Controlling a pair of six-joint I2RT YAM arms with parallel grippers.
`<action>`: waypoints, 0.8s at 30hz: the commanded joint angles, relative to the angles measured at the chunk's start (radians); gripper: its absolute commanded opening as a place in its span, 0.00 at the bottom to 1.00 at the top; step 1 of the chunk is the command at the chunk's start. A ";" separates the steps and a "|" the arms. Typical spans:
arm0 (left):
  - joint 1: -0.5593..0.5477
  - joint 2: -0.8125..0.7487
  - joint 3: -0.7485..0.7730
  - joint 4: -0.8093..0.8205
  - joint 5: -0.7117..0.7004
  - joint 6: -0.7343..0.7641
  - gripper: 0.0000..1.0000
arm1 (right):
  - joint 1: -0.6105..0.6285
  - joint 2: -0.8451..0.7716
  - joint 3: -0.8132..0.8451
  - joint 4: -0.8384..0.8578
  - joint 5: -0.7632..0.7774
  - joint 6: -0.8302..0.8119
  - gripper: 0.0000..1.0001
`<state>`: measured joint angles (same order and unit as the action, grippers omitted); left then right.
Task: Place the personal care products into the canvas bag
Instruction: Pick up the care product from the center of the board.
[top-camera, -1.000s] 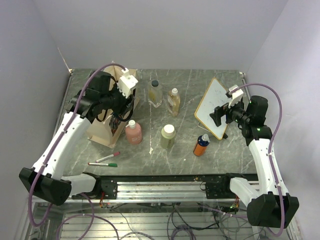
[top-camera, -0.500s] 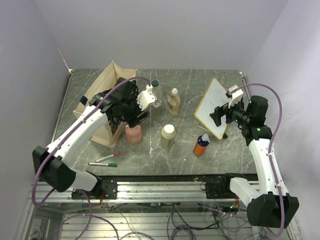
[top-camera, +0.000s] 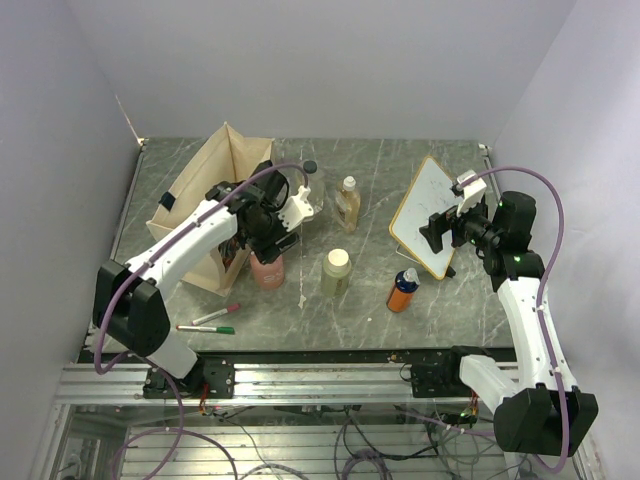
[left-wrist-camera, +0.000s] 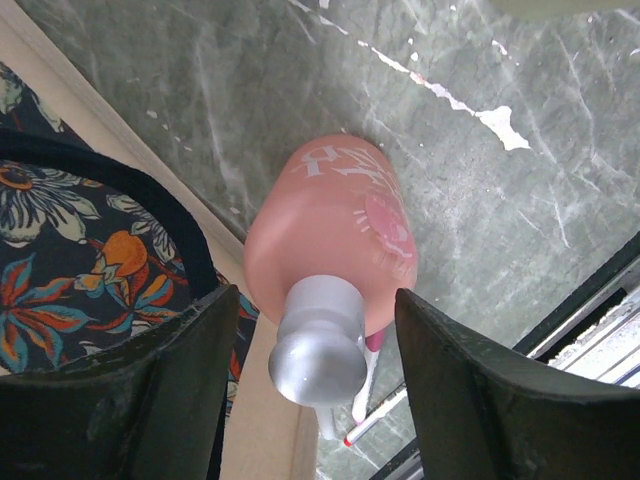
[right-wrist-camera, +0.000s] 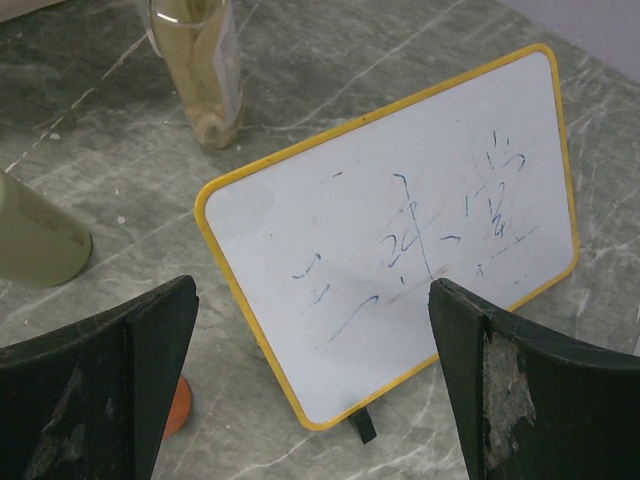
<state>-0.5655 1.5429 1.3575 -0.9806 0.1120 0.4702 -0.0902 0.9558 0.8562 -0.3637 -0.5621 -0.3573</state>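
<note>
The salmon-pink bottle stands just right of the canvas bag. My left gripper hovers right over it. In the left wrist view the white cap sits between the two open fingers with a gap on each side, the pink body below. The clear black-capped bottle, amber bottle, pale green bottle and orange bottle stand on the table. My right gripper hangs open and empty in front of the whiteboard.
A red marker and a green marker lie near the front edge, left of centre. The bag's floral print and dark strap sit close beside the left finger. The yellow-framed whiteboard leans upright, with the amber bottle to its left.
My left arm moved down over the salmon-pink bottle, and its jaws widened. The right arm and all bottles stayed put.
</note>
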 joint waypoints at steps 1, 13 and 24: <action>-0.008 -0.006 -0.019 -0.023 -0.022 -0.033 0.71 | 0.000 -0.010 -0.012 0.016 -0.010 -0.012 1.00; -0.008 -0.048 -0.042 0.003 -0.020 -0.053 0.56 | 0.001 0.001 -0.008 0.007 -0.024 -0.016 1.00; -0.010 -0.041 -0.001 -0.030 0.000 -0.018 0.25 | 0.001 -0.004 -0.010 0.004 -0.028 -0.022 1.00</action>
<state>-0.5674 1.5146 1.3216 -0.9821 0.1112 0.4305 -0.0902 0.9585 0.8558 -0.3645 -0.5770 -0.3641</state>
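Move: The left hand already hovers at the white cap of the pink bottle; the bottle's middle lies about 1 cm back, 1 cm to the left and some 7 cm below. The canvas bag's middle is roughly 12 cm left and 10 cm ahead of this hand, the green bottle about 16 cm right and 2 cm back. From the idle right hand the pink bottle is some 36 cm left, 4 cm back and 15 cm below. The left hand eases back about 1 cm while its fingers close and pinch the pink bottle's white cap. ##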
